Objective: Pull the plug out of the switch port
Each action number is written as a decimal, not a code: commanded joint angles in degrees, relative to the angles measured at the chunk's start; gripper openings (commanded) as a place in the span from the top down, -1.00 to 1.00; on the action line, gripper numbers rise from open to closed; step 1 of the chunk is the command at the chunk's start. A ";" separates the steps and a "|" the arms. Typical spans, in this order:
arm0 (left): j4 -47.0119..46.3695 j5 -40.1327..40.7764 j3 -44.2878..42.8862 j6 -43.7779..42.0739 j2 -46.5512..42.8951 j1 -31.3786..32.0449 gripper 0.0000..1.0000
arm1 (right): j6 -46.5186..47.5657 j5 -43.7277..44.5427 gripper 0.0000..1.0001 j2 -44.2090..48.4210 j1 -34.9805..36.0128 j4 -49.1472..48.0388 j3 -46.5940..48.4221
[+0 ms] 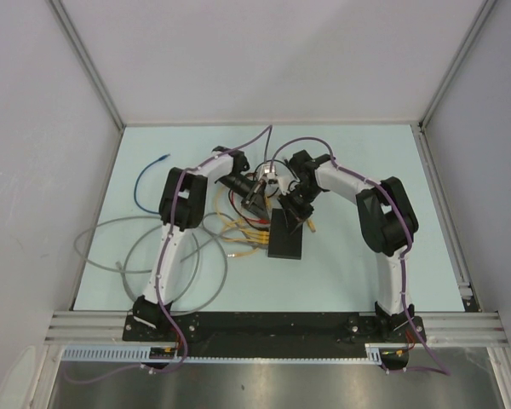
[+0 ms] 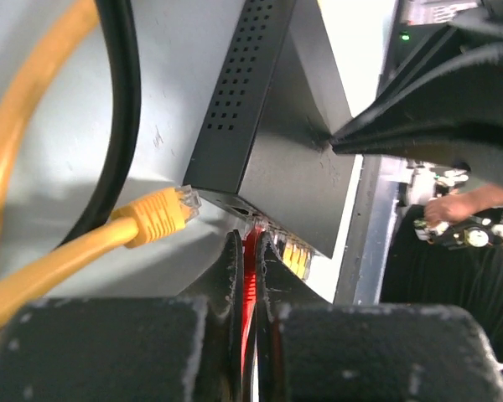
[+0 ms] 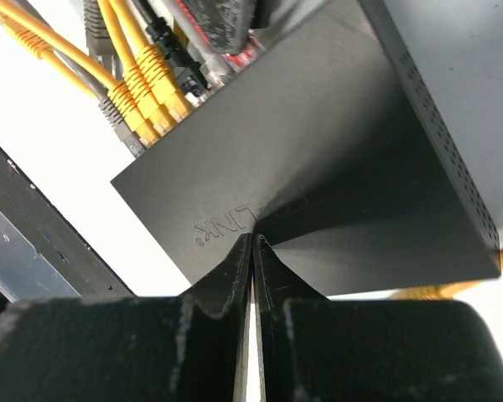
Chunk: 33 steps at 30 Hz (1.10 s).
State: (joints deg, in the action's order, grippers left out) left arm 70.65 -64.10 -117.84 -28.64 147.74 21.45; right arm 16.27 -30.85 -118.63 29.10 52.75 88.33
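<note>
The switch (image 1: 286, 237) is a flat black box on the pale table; in the left wrist view the switch (image 2: 272, 142) shows its vented side. My left gripper (image 2: 250, 241) is shut on a red plug (image 2: 250, 276) whose tip sits at the socket row. Several yellow plugs (image 2: 296, 256) sit in the sockets beside it. A loose yellow plug (image 2: 161, 211) lies just off the switch's corner. My right gripper (image 3: 253, 243) is shut, with its tips pressed onto the switch's top face (image 3: 318, 167). From there the red plug (image 3: 232, 55) and the yellow plugs (image 3: 147, 92) show along the far edge.
Grey cable loops (image 1: 123, 251) and a blue cable (image 1: 149, 181) lie on the left of the table. A black cable (image 2: 121, 109) and a yellow cable (image 2: 17, 126) run beside the switch. An aluminium rail (image 1: 272, 324) borders the near edge.
</note>
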 commanded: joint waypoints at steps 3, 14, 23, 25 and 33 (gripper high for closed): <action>5.35 6.08 -3.15 -9.32 1.40 -1.41 1.00 | 1.13 6.07 0.85 -2.48 0.34 -1.34 -1.24; 6.72 4.86 -6.74 -10.47 2.83 -2.56 1.00 | 1.48 6.59 0.85 -2.75 0.34 -1.16 -1.15; 4.23 6.26 -16.25 -8.27 -2.63 -2.56 1.00 | 1.57 6.68 0.85 -3.80 0.08 -1.42 0.52; 2.48 6.00 -16.54 -7.83 -5.34 -2.64 1.00 | 1.57 6.77 0.85 -3.98 0.08 -1.51 0.79; -8.95 7.14 -20.67 0.86 -11.50 -2.91 1.00 | 1.74 7.65 0.85 -4.24 -0.19 -1.69 1.75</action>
State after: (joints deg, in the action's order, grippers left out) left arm 68.03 -57.28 -132.22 -31.38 142.37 19.07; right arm 16.16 -30.46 -119.59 29.26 54.11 89.89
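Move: In the left fingers already is the red plug, still at its port on the switch's left side. The switch's middle lies about 6 cm right of that hand and 3 cm back; the black plug sits some 3 cm back of the red one, level sideways, and a loose yellow plug about 5 cm ahead and 1 cm right. From the right hand, shut on the switch's top, the red plug is roughly 4 cm ahead, 6 cm left and 2 cm lower. Keeping its pinch on the red plug, the left hand swings about 4 cm forward along the port side, comes back some 2.5 cm while edging left, away from the switch, then carries the plug forward and up, ending roughly 8 cm farther out and 7 cm higher, the fingers tilting some 25 degrees to point more steeply down. The right fingertips stay resting on the switch's top. ##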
